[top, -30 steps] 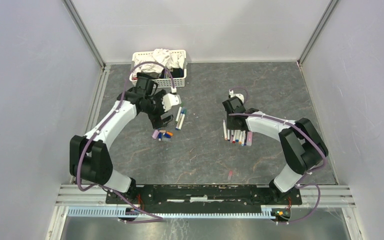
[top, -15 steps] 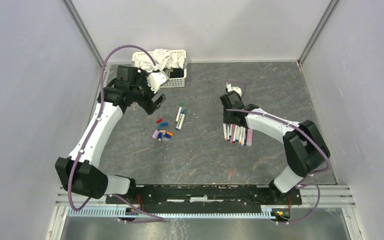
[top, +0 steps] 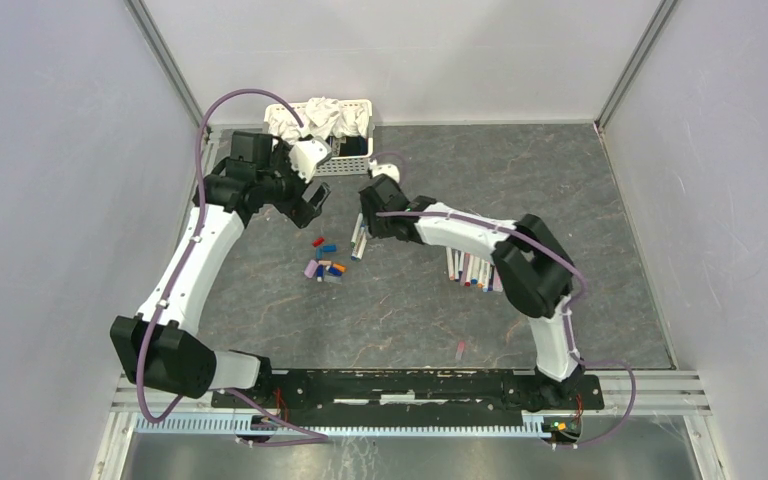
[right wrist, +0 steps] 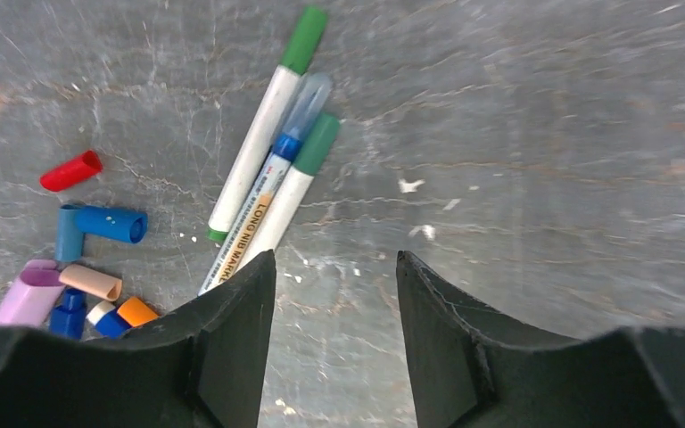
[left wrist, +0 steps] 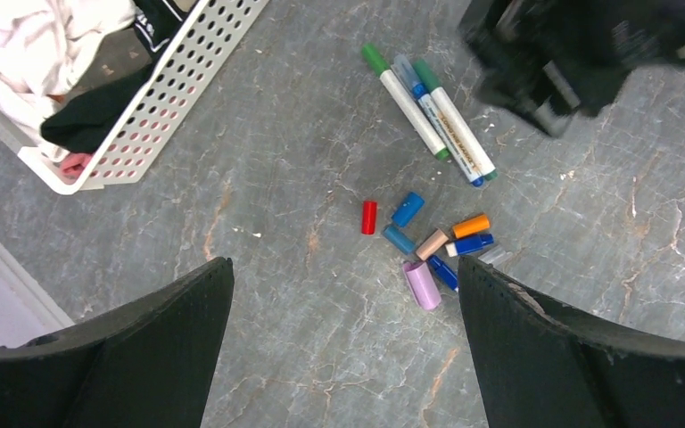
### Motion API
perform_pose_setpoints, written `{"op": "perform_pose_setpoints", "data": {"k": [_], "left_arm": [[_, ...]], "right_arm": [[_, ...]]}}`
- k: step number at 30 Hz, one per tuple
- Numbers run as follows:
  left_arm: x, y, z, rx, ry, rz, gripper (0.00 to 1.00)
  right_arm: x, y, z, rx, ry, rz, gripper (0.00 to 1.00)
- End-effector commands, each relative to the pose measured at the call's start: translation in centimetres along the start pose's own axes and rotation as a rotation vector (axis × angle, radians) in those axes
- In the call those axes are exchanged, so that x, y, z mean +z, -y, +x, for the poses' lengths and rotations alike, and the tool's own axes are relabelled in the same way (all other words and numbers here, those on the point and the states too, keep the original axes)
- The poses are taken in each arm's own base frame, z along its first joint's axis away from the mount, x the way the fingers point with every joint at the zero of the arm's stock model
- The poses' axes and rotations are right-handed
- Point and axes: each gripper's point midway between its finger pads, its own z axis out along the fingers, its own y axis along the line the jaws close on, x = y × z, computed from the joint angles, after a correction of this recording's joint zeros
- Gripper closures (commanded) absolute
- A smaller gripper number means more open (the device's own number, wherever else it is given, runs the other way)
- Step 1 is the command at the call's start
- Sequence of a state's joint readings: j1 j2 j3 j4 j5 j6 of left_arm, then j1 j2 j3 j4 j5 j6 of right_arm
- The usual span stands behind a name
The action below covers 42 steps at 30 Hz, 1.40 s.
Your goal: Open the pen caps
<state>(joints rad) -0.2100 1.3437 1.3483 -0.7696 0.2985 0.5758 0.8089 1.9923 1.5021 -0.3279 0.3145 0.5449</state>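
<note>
Three capped pens [top: 360, 236] [left wrist: 428, 116] [right wrist: 272, 169], white barrels with green and blue caps, lie side by side. A cluster of loose pen caps [top: 324, 264] [left wrist: 431, 242] [right wrist: 111, 225] in red, blue, orange, peach and lilac lies near them. My right gripper [top: 368, 222] [right wrist: 335, 256] hovers open just right of the three pens, nothing between its fingers. My left gripper [top: 310, 205] [left wrist: 343, 263] hangs wide open and empty, high above the floor left of the caps. A row of several uncapped pens [top: 475, 270] lies to the right.
A white perforated basket [top: 355, 166] [left wrist: 187, 89] of cloths stands at the back, close to my left wrist. One pink cap [top: 460, 348] lies alone near the front. Grey walls and metal rails bound the marbled floor.
My right arm swung left from the row of uncapped pens to the three capped pens, and its jaws widened. My left arm rose from above the caps, then held still.
</note>
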Motion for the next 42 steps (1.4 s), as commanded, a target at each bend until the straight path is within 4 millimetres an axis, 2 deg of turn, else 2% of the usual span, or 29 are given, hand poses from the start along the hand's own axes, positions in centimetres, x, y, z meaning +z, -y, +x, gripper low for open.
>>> {"op": "perform_pose_setpoints", "data": {"k": [1, 4, 9, 14, 20, 26, 32, 34, 36, 38, 42], "left_arm": [[0.0, 1.1, -0.1, -0.05, 0.03, 0.04, 0.0], [0.1, 1.5, 0.5, -0.041, 0.017, 0.056, 0.0], [0.3, 2.0, 1.3, -0.03, 0.004, 0.069, 0.01], [0.5, 2.2, 1.5, -0.022, 0.002, 0.079, 0.02], [0.6, 2.1, 1.7, -0.015, -0.004, 0.082, 0.03], [0.7, 2.3, 1.9, -0.011, -0.013, 0.094, 0.04], [0.8, 3.1, 2.4, -0.005, -0.031, 0.14, 0.01], [0.8, 3.4, 2.6, 0.002, -0.033, 0.156, 0.0], [0.7, 3.9, 2.7, 0.012, -0.028, 0.178, 0.0], [0.6, 4.7, 2.8, 0.036, -0.016, 0.215, 0.0], [0.4, 7.2, 3.4, 0.127, 0.043, 0.329, 0.0]], "right_arm": [[2.5, -2.6, 0.1, 0.019, 0.008, -0.011, 0.42], [3.6, -3.5, 0.4, 0.012, 0.012, -0.006, 0.42], [4.9, -3.6, 1.4, 0.013, -0.003, 0.009, 0.46], [5.4, -2.7, 2.7, 0.002, -0.025, 0.042, 0.55], [5.2, -1.2, 3.3, -0.038, -0.038, 0.092, 0.67], [3.9, 1.0, 3.7, -0.07, -0.041, 0.144, 0.75], [2.6, 3.2, 4.9, -0.111, -0.069, 0.152, 0.76], [2.1, 3.7, 5.3, -0.114, -0.077, 0.124, 0.83], [1.5, 3.7, 5.5, -0.109, -0.078, 0.054, 0.95], [0.6, 3.1, 5.1, -0.103, -0.069, -0.046, 1.0], [-2.5, 0.4, 3.3, -0.12, -0.043, -0.31, 1.0]]}}
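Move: The dark-green-capped pen lies about 3 cm to the right hand's left, 1 cm back and 7 cm below. Touching it, the blue pen lies 5 cm left of this hand and 1 cm back; beyond, the light-green pen is 6 cm left and 2 cm ahead. The loose caps sit some 10 cm left, 7 cm back. From the left hand, the dark-green-capped pen is 12 cm right, 1 cm ahead, 22 cm down. Right hand dips about 6 cm leftward, pinches the dark-green pen, draws it 8 cm right; left hand sinks. ##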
